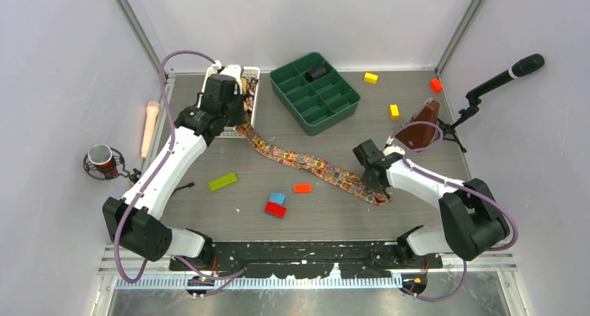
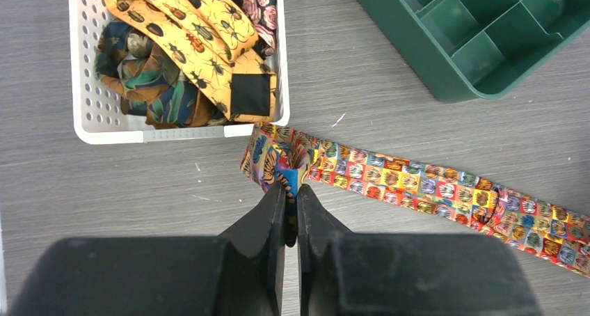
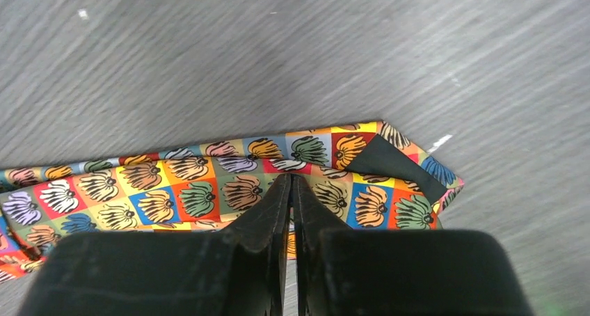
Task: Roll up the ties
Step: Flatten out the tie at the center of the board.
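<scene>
A long tie (image 1: 306, 164) printed with colourful squares lies slantwise across the table, from the white basket (image 1: 252, 72) towards the near right. My left gripper (image 2: 291, 191) is shut on its narrow, bunched end (image 2: 278, 159) just in front of the basket (image 2: 83, 86). My right gripper (image 3: 291, 180) is shut on the wide pointed end (image 3: 174, 191), whose tip is folded over to show dark lining (image 3: 396, 164). More ties (image 2: 202, 37), one yellow with beetles, are heaped in the basket.
A green divided tray (image 1: 314, 93) stands at the back, with a dark roll (image 1: 319, 72) in one compartment. Small blocks lie about: green (image 1: 222, 182), blue (image 1: 277, 198), red (image 1: 275, 209), orange (image 1: 302, 188), yellow (image 1: 371, 78). A microphone stand (image 1: 511, 72) is at the right.
</scene>
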You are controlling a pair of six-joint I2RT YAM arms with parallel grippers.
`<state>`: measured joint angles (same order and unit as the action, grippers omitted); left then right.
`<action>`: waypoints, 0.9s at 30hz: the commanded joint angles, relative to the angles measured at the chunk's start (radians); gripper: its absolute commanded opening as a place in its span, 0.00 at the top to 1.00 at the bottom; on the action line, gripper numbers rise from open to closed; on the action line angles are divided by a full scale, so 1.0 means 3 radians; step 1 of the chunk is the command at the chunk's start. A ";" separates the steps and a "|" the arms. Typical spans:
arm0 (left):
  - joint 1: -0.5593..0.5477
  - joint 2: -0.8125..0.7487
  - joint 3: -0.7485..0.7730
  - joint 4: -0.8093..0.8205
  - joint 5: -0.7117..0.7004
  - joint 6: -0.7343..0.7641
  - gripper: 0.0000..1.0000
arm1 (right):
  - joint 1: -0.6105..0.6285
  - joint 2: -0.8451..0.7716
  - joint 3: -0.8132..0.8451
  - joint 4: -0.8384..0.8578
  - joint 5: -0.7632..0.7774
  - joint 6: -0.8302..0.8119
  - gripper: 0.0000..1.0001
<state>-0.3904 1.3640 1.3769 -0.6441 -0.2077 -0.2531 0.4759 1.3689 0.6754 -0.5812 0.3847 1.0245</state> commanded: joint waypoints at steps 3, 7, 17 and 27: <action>0.0008 -0.0002 -0.0068 0.0213 0.0146 -0.0010 0.84 | -0.0052 -0.0175 0.0016 -0.0892 0.0383 0.0264 0.86; 0.0008 -0.0019 -0.0070 0.0234 0.0114 -0.0015 0.78 | -0.0052 -0.0550 0.0185 -0.1096 0.0652 0.0131 0.83; 0.0008 -0.0059 -0.0111 0.0251 0.0095 -0.0015 0.67 | -0.0054 -0.0635 0.0371 0.0057 -0.0565 -0.0427 0.57; 0.0008 -0.0119 -0.0160 0.0252 0.0042 -0.0005 0.66 | 0.0038 0.0111 0.0287 0.1050 -0.1689 -0.0170 0.48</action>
<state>-0.3904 1.3651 1.3365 -0.6056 -0.1829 -0.2573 0.4725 1.3952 0.7616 -0.3923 -0.0006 0.9524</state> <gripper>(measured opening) 0.341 0.508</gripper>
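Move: The right hand's nearly shut fingers rest on the tie's wide part: its wide tip lies some 7 cm right and 3 cm back, the loop at its middle about 12 cm left and 6 cm ahead, with the orange block 16 cm left, level. The left hand still holds the narrow end about 23 cm above the bare board just under it; the basket stands 13 cm ahead and 7 cm left, the green block 9 cm back and 9 cm left. Still pressing on the tie, the right fingertips drag its wide part roughly 5 cm right and back, then lift clear about 7 cm, swing some 13 cm left and forward over the tie and sink above the middle loop, opening halfway while the hand's left side rolls up 20-odd degrees. The left fingers open and let go of the narrow end, the hand staying almost in place. ##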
